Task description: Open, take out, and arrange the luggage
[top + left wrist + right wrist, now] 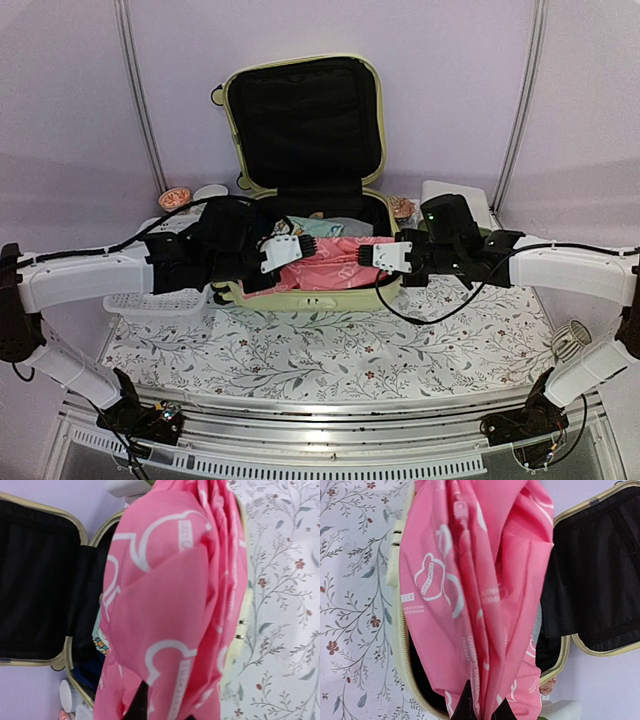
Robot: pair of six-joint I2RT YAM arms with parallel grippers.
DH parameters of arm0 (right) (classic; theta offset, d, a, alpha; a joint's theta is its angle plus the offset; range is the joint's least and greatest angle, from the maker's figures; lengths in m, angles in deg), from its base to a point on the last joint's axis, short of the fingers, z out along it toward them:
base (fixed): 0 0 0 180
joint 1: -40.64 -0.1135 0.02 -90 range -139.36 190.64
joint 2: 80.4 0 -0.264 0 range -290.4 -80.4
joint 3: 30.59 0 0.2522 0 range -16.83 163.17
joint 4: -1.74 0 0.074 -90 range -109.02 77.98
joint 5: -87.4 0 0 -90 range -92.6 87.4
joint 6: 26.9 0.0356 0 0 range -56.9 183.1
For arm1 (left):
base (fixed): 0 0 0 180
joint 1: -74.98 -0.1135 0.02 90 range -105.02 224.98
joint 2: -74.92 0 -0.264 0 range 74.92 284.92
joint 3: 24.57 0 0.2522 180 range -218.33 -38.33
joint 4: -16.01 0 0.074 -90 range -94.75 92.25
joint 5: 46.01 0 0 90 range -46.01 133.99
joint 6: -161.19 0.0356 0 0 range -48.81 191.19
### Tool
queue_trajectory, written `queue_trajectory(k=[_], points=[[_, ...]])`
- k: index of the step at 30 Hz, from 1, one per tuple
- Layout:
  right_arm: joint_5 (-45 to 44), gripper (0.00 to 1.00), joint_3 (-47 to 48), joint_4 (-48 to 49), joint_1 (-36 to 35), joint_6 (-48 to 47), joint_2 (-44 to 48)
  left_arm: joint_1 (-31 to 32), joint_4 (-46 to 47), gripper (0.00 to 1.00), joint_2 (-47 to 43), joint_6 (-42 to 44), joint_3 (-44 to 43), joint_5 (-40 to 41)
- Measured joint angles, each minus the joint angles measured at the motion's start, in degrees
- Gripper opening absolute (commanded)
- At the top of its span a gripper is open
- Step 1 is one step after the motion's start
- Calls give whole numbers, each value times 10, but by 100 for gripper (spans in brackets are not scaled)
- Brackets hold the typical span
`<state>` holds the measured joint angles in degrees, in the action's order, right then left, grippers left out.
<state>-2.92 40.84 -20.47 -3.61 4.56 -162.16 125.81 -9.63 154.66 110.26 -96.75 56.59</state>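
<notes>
The pale yellow-green luggage [300, 298] stands open at the table's middle, its lid [303, 120] upright with black lining. A pink bag with white print [322, 268] is stretched above the lower shell. My left gripper [283, 252] is shut on its left end; the bag fills the left wrist view [165, 605], with a black fingertip [136, 702] at the bottom. My right gripper [388, 257] is shut on its right end; in the right wrist view the bag [470, 605] bunches between two black fingertips [466, 705]. Other clothes [335, 228] lie inside beneath.
A white slatted basket [160, 300] sits left of the suitcase under my left arm. A small bowl [175, 198] and cup [210, 192] stand behind it. A white box [460, 195] is at the back right. The floral cloth [330, 345] covers the table in front.
</notes>
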Motion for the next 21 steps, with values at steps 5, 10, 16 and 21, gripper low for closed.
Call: queue_trajectory(k=[5, 10, 16, 21], points=[[35, 2, -1, -40, 0, 8, 21, 5, -115, 97, -12, -83, -78, -62], [38, 2, -1, -46, 0, 27, 26, -18, -150, 98, -79, -214, -91, -49], [34, 2, -1, -47, 0, 56, 26, -190, -179, 98, -130, -383, -98, -10], [35, 2, -1, -46, 0, 74, 26, -309, -204, 98, -119, -501, -81, 10]])
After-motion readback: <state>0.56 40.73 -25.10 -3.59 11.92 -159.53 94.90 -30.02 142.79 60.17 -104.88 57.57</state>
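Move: Both closed hands hold the pink cloth, its middle roughly 5 cm to the left hand's right, 2 cm back and 4 cm below; from the right hand it is about 8 cm left, 2 cm back and 4 cm below. The left hand leaves towards the white basket, some 28 cm to its left, 4 cm ahead and 13 cm lower. The mint shirt in the suitcase lies about 11 cm ahead of the left hand, level sideways, 8 cm down. The left fingers open wide and let go of the pink cloth. The left hand backs off slightly as it rises, then sweeps about 22 cm left towards the white basket, some 6 cm net forward and 7 up, swinging counter-clockwise nearly 60 degrees with its left side rolling down. The right hand keeps its pinch on the cloth, easing back about 2 cm before holding. ##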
